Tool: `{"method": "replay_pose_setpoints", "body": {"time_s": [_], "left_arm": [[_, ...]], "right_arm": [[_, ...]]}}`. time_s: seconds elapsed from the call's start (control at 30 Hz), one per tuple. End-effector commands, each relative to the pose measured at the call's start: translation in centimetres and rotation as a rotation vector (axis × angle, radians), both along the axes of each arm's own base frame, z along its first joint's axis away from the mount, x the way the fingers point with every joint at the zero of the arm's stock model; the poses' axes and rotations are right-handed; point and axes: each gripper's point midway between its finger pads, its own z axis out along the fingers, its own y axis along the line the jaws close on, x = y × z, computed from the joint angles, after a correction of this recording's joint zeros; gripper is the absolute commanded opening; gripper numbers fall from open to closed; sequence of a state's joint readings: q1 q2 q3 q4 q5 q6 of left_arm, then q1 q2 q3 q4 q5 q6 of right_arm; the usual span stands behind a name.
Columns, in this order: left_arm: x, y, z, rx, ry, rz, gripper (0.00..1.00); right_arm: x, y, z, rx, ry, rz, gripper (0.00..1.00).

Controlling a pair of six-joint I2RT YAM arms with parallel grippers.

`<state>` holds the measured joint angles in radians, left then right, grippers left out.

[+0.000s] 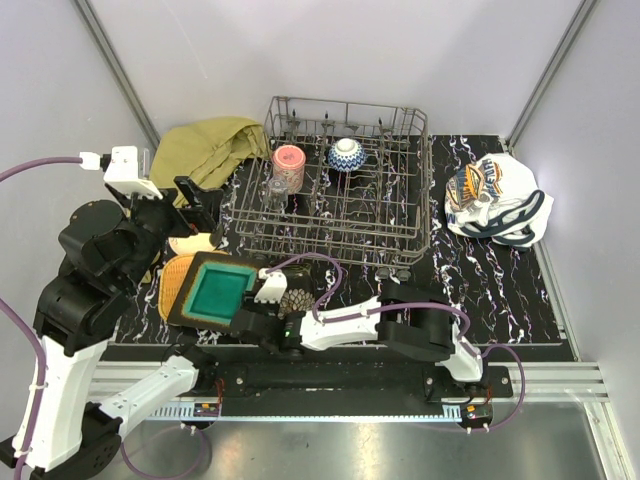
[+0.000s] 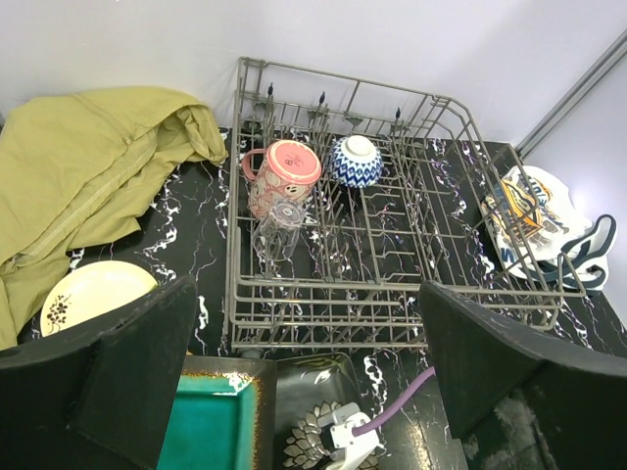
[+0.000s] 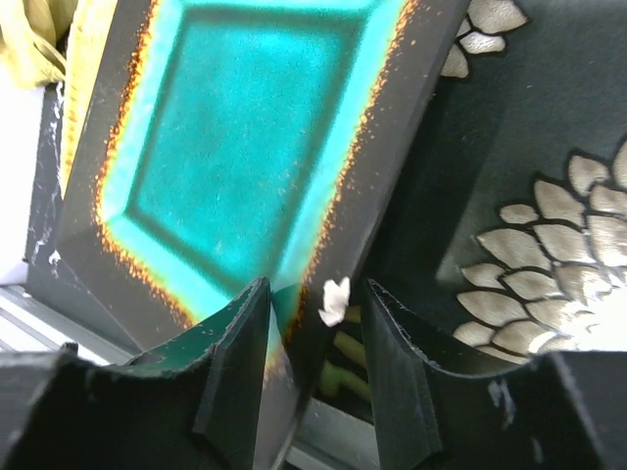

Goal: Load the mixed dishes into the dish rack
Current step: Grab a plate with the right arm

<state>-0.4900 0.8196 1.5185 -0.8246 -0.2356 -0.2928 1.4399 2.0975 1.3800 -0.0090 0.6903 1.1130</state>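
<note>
The teal square plate point(image 1: 220, 291) point(image 3: 245, 127) lies near the front left, overlapping the orange woven plate point(image 1: 175, 280) and a dark floral plate point(image 1: 296, 298) point(image 3: 549, 245). My right gripper point(image 1: 252, 318) point(image 3: 315, 304) straddles the teal plate's near rim. One finger touches its inner face, the other stands a little off the outer side, and the gripper is closing. My left gripper point(image 1: 195, 200) point(image 2: 309, 294) hangs wide open above the plates, holding nothing. In the dish rack point(image 1: 425, 190) point(image 2: 235, 294) sit a pink cup point(image 1: 288, 163), a clear glass point(image 1: 277, 190) and a blue-patterned bowl point(image 1: 346, 153).
A cream round plate point(image 2: 93, 292) lies left of the rack, partly on the olive-yellow cloth point(image 1: 205, 148). A white printed cloth point(image 1: 495, 200) sits at the right. The right arm's purple cable point(image 2: 397, 406) runs over the floral plate.
</note>
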Motion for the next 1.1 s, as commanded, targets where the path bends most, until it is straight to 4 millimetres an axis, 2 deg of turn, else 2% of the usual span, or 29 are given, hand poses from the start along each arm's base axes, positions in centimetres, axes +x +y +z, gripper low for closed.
{"method": "replay_pose_setpoints", "body": {"time_s": [0.0, 0.2, 0.3, 0.43, 0.5, 0.63, 0.87, 1.07], "left_arm": [[-1.0, 0.0, 2.2, -0.022, -0.063, -0.032, 0.99], [-1.1, -0.1, 1.9, -0.022, -0.055, -0.041, 0.99], [-1.1, -0.1, 1.7, -0.023, -0.053, -0.041, 0.99], [-1.1, -0.1, 1.6, -0.021, -0.052, -0.041, 0.99], [-1.1, -0.1, 1.6, -0.021, -0.052, -0.041, 0.99], [-1.0, -0.2, 1.6, -0.026, -0.052, -0.039, 0.99], [-0.8, 0.0, 1.4, -0.018, -0.052, -0.029, 0.99], [-0.7, 0.1, 1.5, -0.015, -0.056, -0.020, 0.99]], "right_arm": [[1.1, 1.4, 1.0, 0.104, -0.027, -0.074, 0.47], [1.3, 2.1, 1.2, 0.134, -0.047, -0.073, 0.44], [1.4, 2.4, 1.6, 0.149, -0.058, -0.070, 0.39], [1.4, 2.3, 2.1, 0.157, -0.065, -0.067, 0.21], [1.4, 2.2, 2.5, 0.169, -0.069, -0.069, 0.16], [1.5, 1.3, 2.8, 0.167, -0.075, -0.076, 0.00], [1.4, 0.6, 5.6, 0.192, -0.123, -0.051, 0.00], [1.8, -0.4, 9.8, 0.232, -0.192, -0.048, 0.00]]}}
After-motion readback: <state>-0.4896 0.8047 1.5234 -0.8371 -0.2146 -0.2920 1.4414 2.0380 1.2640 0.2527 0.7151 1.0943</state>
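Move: The teal plate's middle lies about 7 cm left of the right hand and 4 cm ahead, roughly level with it; its right rim, near the near corner, is already between the half-open fingers. The yellow basket, partly under the plate, is some 13 cm left and 6 cm ahead; the black flower plate sits about 10 cm right and 3 cm ahead. From the left hand, the teal plate is around 40 cm below, 6 cm left and 1 cm back. Leftward about 3 cm onto the teal plate's right rim, the right hand rolls its left side up some 15 degrees and rises a little while its half-open fingers shut and pinch the rim near the near corner. Keeping that pinch, it eases back right about 2 cm and lifts on, ending roughly 3 cm higher than it began. ##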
